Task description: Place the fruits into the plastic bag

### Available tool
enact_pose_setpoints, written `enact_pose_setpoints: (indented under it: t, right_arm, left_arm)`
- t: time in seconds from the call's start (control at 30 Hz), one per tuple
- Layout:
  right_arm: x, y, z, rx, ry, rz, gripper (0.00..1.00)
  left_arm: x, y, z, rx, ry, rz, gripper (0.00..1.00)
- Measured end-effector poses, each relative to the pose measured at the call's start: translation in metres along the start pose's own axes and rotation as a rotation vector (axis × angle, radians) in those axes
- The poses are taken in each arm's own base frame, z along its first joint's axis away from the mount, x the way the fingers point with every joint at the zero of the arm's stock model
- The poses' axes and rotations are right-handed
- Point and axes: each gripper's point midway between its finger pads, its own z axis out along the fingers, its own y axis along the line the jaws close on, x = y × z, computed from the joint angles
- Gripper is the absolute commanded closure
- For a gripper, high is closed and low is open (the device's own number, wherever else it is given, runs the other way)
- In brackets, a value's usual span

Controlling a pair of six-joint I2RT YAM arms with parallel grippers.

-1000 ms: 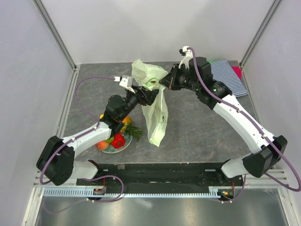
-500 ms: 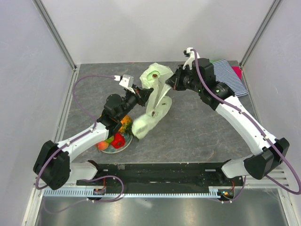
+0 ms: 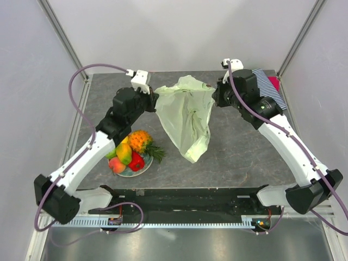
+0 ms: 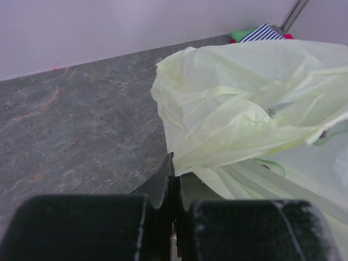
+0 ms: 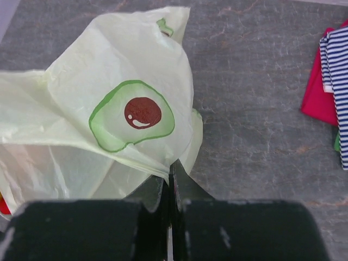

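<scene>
The pale green plastic bag (image 3: pixel 186 117) hangs stretched between both grippers above the table, its lower end drooping toward the near side. My left gripper (image 3: pixel 155 99) is shut on the bag's left edge (image 4: pixel 179 168). My right gripper (image 3: pixel 216 98) is shut on its right edge (image 5: pixel 168 171), beside a printed avocado mark (image 5: pixel 133 117). The fruits lie on a plate (image 3: pixel 142 170) at the near left: a pineapple (image 3: pixel 140 140), a mango (image 3: pixel 124 153), a red pepper-like piece (image 3: pixel 136 162) and a peach (image 3: pixel 116 165).
A striped blue-white cloth (image 3: pixel 266 87) over something red (image 3: pixel 274 82) lies at the far right corner, also seen in the right wrist view as cloth (image 5: pixel 334 81). White walls and metal posts enclose the grey table (image 3: pixel 244 147).
Both arms have drawn apart, the left one swinging left and back off the fruit plate. The left gripper closed on the bag's edge, and the bag has spread wide between the grippers.
</scene>
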Motion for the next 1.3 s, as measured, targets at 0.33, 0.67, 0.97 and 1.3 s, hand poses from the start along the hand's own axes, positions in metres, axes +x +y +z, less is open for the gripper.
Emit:
enact_pose_setpoints:
  t: [0.33, 0.67, 0.97, 1.3]
  right_arm:
    - [0.049, -0.025, -0.001, 0.050, 0.124, 0.003, 1.00]
    - [0.041, -0.004, 0.016, -0.023, 0.056, 0.205, 1.00]
    - [0.025, 0.014, 0.024, -0.105, 0.009, 0.309, 1.00]
    - [0.001, 0.025, 0.025, -0.139, -0.073, 0.369, 1.00]
  left_arm:
    - [0.024, 0.039, 0.053, -0.047, 0.144, -0.094, 0.07]
    - [0.108, 0.000, 0.026, 0.205, 0.226, -0.250, 0.03]
    - [0.147, -0.028, 0.004, 0.363, 0.281, -0.354, 0.01]
    - [0.166, -0.061, -0.008, 0.440, 0.265, -0.393, 0.01]
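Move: Both hands hold the plastic bag's rim, which stretches between them. The middle of the hanging bag lies some 12 cm right of the left hand, 4 cm back and 13 cm below; from the right hand it is 10 cm left, 4 cm back and equally low. From the left hand, the pineapple sits about 7 cm left, 5 cm back and 26 cm down, the red fruit about 9 cm left, 13 cm back and slightly lower. The left fingers let go of the rim, opening wide as the hand pushes about 6 cm forward; then that hand swings back and some 12 cm down beside the bag's near left side, drifting right and turning clockwise. The right fingers keep their pinch throughout, dipping about 6 cm, then rising most of the way back and going left while the hand rolls its left side up. ##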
